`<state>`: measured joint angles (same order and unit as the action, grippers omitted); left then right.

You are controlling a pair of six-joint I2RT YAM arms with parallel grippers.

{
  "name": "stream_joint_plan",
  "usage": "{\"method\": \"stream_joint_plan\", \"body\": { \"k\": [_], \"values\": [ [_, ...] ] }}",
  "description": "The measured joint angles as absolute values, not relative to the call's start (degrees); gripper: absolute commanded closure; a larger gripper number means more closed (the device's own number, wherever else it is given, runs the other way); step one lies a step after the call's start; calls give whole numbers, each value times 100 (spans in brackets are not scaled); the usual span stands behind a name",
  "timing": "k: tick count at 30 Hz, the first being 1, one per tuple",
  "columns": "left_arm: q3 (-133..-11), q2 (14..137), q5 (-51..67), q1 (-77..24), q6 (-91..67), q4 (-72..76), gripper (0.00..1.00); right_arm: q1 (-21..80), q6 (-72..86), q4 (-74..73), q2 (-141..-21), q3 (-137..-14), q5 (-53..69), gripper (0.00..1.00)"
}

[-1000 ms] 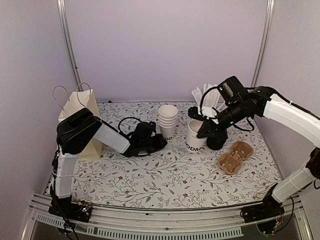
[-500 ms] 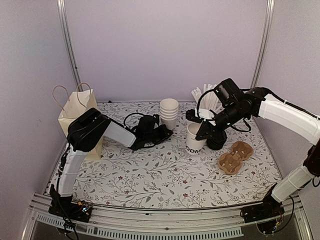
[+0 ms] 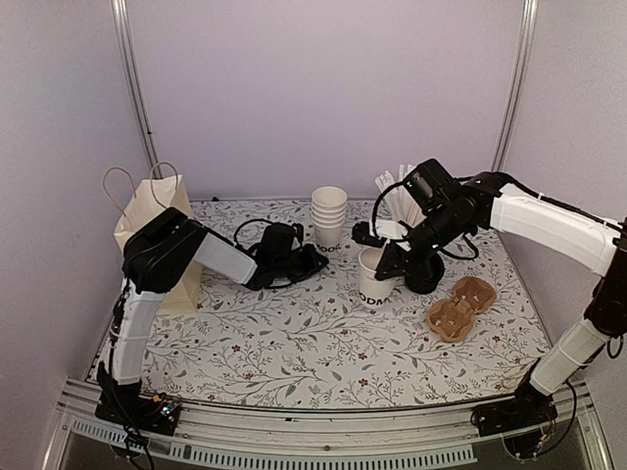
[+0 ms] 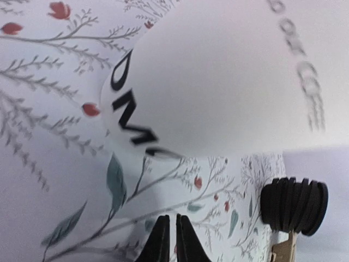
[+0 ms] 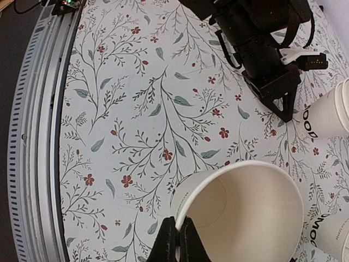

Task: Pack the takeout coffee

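Note:
A white paper cup (image 3: 373, 278) with black lettering is held open, without a lid, in the air above mid-table. My right gripper (image 3: 383, 257) is shut on its rim, one finger inside and one outside; the pinch on the cup (image 5: 245, 213) shows at my right gripper (image 5: 178, 230). A stack of the same white cups (image 3: 329, 217) stands further back. My left gripper (image 3: 318, 258) lies low on the table just left of the stack, jaws together on nothing. In the left wrist view the lowest cup (image 4: 218, 76) looms ahead of my left gripper (image 4: 175, 237).
A stack of black lids (image 3: 426, 275) stands right of the held cup, also seen as the black lids (image 4: 294, 204). A brown pulp carrier (image 3: 458, 305) lies at the right. A cup of white straws (image 3: 402, 194) stands behind. The cream paper bag (image 3: 157, 220) stands at the far left.
The stack of cups has shifted toward the back, with my left gripper following and then easing back left. My right gripper has brought the open cup slightly left and nearer.

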<state>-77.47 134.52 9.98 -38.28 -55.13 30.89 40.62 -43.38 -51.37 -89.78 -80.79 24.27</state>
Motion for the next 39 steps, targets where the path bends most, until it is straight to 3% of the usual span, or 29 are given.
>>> {"method": "stream_joint_plan", "body": {
  "k": [5, 17, 20, 23, 25, 33, 39],
  "values": [
    [-6587, 12313, 1015, -3848, -5413, 2753, 81, 4460, -4379, -5087, -9330, -8095, 2300, 100],
    [-6416, 10560, 1181, -3861, -4641, 1326, 77, 5199, -4355, -4477, -10071, -7994, 2130, 99],
    [-6674, 10490, 1205, -3826, -4324, 895, 77, 5306, -4335, -4366, -10180, -7996, 2104, 89],
    [-7019, 10499, 1297, -3719, -4121, 593, 76, 5371, -4313, -4344, -10278, -7996, 2069, 67],
    [-7133, 10490, 1343, -3616, -4040, 574, 76, 5393, -4309, -4355, -10296, -7996, 2032, 59],
    [-7094, 10394, 1881, -3319, -3614, 611, 71, 5188, -4508, -4696, -9837, -8082, 1909, 54],
    [-7094, 10077, 2484, -3315, -3030, 687, 69, 3645, -4412, -4397, -8713, -7959, 2189, 57]
  ]
}}
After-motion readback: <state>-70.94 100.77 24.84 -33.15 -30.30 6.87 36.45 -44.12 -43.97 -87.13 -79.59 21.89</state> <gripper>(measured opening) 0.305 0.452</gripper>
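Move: The held paper cup goes to an open spot on the near part of the table, some 10 cm to the right hand's left, about 1 cm back and 20 cm below. From that hand, the black lids stand about 14 cm ahead, 12 cm right and 16 cm down; the drink carrier lies some 5 cm ahead, 19 cm right and 18 cm down. From the left hand, that spot is about 22 cm back, 3 cm right and 2 cm below; the cup stack stands 7 cm straight ahead, its middle 6 cm higher. The paper cup, still pinched by its rim, is lowered about 8 cm by the right hand and carried left and a little back to the open table, where the fingers open; the hand then swings up, forward and right towards the black lids. Meanwhile the left hand draws back from the cup stack and rises nearly 20 cm, its fingers opening a little and pitching upward. ##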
